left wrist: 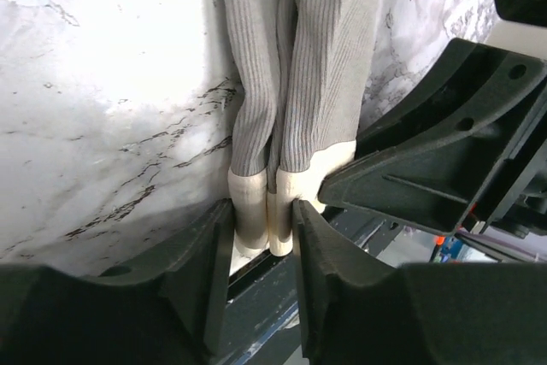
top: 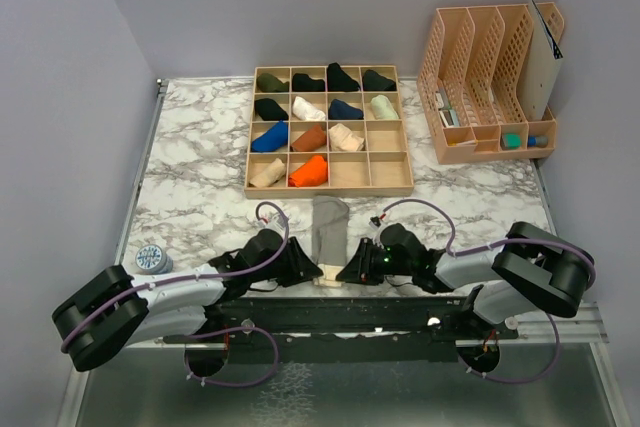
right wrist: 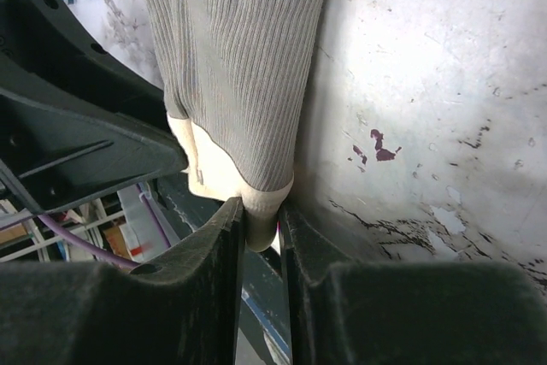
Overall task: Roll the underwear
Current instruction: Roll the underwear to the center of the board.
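The grey ribbed underwear [top: 328,227] with a cream band lies folded lengthwise on the marble table, its band end at the near edge. My left gripper [top: 318,272] comes in from the left. In the left wrist view its jaws press both sides of the band's two folds [left wrist: 263,228] below the ribbed underwear [left wrist: 316,57]. My right gripper [top: 342,274] comes in from the right. In the right wrist view it is shut on the band's right corner [right wrist: 261,224] under the grey underwear [right wrist: 239,57]. The two grippers sit almost nose to nose.
A wooden grid tray [top: 330,188] holding several rolled garments stands just beyond the underwear. A wooden file organiser [top: 490,77] is at the back right. A small round tin [top: 153,259] sits near the left arm. The table's front rail runs right under both grippers.
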You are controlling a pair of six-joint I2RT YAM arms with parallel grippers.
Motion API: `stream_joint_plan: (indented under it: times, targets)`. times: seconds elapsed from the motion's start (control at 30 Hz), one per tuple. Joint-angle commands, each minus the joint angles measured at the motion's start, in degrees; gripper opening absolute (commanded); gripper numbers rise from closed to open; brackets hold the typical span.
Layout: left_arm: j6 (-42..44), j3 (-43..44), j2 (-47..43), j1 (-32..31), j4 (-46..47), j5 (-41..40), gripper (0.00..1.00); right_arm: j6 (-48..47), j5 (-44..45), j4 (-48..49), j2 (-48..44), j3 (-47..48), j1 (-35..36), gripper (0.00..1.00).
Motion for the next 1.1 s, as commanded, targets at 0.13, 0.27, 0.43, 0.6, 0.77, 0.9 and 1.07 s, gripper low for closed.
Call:
stream_joint_plan:
  times: [0.13,0.27,0.43,0.6,0.77,0.9,1.07]
  targets:
    - [3.17,0.1,1.8,-0.75,-6.35,-4.73,0.29,-5.38,-0.27,-2.98,-0.17,-2.32,0.28,0.39]
    - [3.55,-0.25,1.01,-0.75,-6.18,-4.91,0.21,-10.23,0.45,-6.78,-3.3,-0.42,0.28,0.48]
    - [5.47,0.57,-0.36,-0.75,-7.1,-4.99,0.11,-14.95,4.31,-13.56,-6.12,2.09,0.26,0.53]
    - [10.4,5.83,-1.84,-0.69,-17.9,-6.1,0.0,-26.56,10.35,-14.69,-15.52,2.19,0.27,0.59]
    - [15.32,10.56,-2.26,0.5,-26.79,-4.92,0.0,-46.57,11.24,-6.65,-24.52,0.43,0.6,0.79]
    - [15.67,10.79,-3.82,2.88,-29.15,-1.84,0.0,-69.73,8.19,-0.99,-24.51,-0.28,3.88,0.84]
    - [15.57,10.15,-5.85,9.21,-29.76,4.99,0.0,-98.16,18.45,6.3,-19.81,-4.91,12.41,0.81]
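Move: At the waistband's left end, the left hand's partly open fingers straddle the folded cream edge; the waistband's middle lies about 3 cm to its right, 1 cm lower. The underwear's grey body stretches ahead, its middle roughly 9 cm out and 3 cm right; the orange roll in the box is some 22 cm ahead and 2 cm left. The right hand still pinches the other end, with the waistband's middle about 2 cm to its left, level fore and aft, 1 cm lower. Closing on the waistband's left edge while sinking slightly, the left fingers pinch it and then drag it some 3.5 cm left over the table, tipping about 15 degrees steeper. The right fingers open wide, let go of the right end, and the hand lifts roughly 9 cm clear and 3 to 4 cm forward, its wrist turning sharply, some 75 degrees. ##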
